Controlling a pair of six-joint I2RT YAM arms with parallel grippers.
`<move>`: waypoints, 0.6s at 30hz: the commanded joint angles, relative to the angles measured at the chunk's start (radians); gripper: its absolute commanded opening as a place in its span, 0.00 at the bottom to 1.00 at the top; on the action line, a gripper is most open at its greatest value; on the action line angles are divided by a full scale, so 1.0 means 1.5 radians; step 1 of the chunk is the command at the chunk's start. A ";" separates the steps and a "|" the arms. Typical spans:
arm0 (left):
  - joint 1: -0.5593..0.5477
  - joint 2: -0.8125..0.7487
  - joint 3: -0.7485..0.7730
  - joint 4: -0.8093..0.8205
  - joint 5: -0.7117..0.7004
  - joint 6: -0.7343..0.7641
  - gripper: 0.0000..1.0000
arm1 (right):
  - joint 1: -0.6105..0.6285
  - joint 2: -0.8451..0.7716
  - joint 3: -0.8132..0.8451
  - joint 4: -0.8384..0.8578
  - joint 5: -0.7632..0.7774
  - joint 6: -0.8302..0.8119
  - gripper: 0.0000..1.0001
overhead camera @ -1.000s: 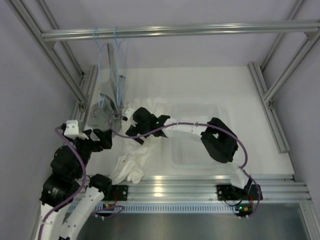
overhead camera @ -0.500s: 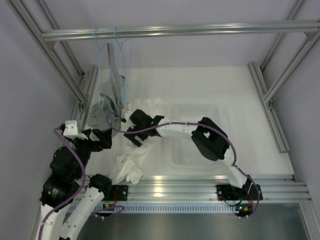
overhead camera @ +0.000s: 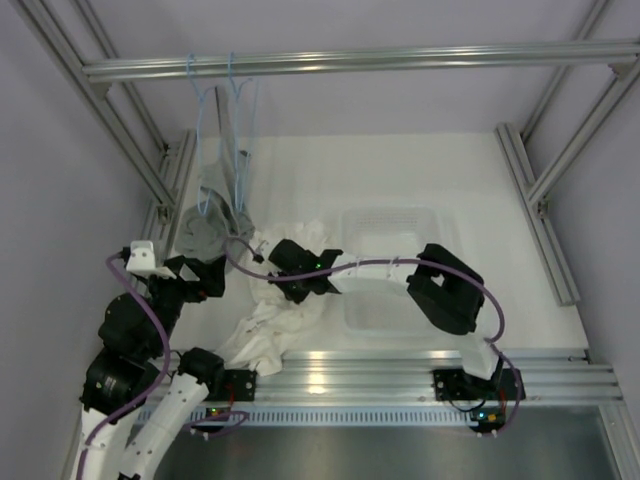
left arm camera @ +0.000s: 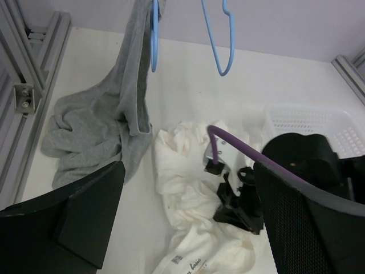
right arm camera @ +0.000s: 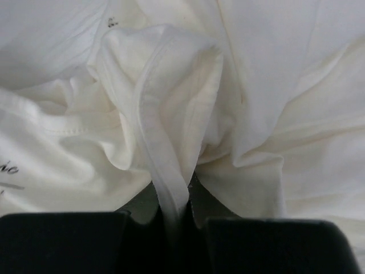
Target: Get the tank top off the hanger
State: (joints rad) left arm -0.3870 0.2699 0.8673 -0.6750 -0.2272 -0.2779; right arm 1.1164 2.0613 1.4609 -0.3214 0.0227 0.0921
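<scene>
The white tank top (overhead camera: 268, 325) lies crumpled on the table, off the hangers; it also shows in the left wrist view (left arm camera: 188, 194). My right gripper (overhead camera: 280, 277) is shut on a fold of its hem, seen pinched between the black fingers in the right wrist view (right arm camera: 174, 220). One light-blue hanger (left arm camera: 223, 72) hangs bare from the rail. Its twin (left arm camera: 153, 51) carries the grey garment (left arm camera: 97, 137). My left gripper (overhead camera: 208, 278) is wide open and empty, left of the tank top.
A clear plastic basket (overhead camera: 385, 225) stands right of the tank top, partly under my right arm. Aluminium frame rails run along the left (overhead camera: 165, 190) and right (overhead camera: 535, 200) sides, with a crossbar (overhead camera: 400, 60) above holding the hangers.
My right gripper has moved toward the near edge, dragging the tank top with it away from the hangers. The left arm has barely moved.
</scene>
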 commanded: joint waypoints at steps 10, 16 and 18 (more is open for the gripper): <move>-0.001 -0.031 -0.009 0.034 -0.031 -0.003 0.99 | 0.022 -0.347 -0.109 0.181 -0.021 0.036 0.00; -0.001 -0.042 -0.008 0.035 -0.053 -0.009 0.99 | 0.021 -0.431 -0.104 0.181 0.009 0.016 0.00; 0.000 -0.042 -0.008 0.035 -0.056 -0.011 0.99 | 0.021 -0.456 -0.089 0.169 0.018 0.005 0.00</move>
State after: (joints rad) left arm -0.3866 0.2176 0.8608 -0.6731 -0.2848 -0.2859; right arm 1.1324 1.4551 1.2957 -0.1463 0.0170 0.1265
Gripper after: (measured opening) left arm 0.990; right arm 0.066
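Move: The right hand already has the tank top pinched near its middle, low over the table, with the rest of it spread all around the fingers. From there the empty basket's middle lies about 25 cm to the right and 5 cm farther out, at about the same height. The grey garment's heap is some 16 cm to the left and 13 cm ahead. From the idle left hand, the tank top is around 11 cm right, 4 cm ahead and 30 cm below. Still pinching a fold of the tank top between its closed fingers, the right hand hoists it almost straight up, about 25 cm, fast at first and easing off towards the end. As it rises, the wrist tilts some 35 degrees, so that the fingers swing from pointing steeply down to pointing mostly left. ##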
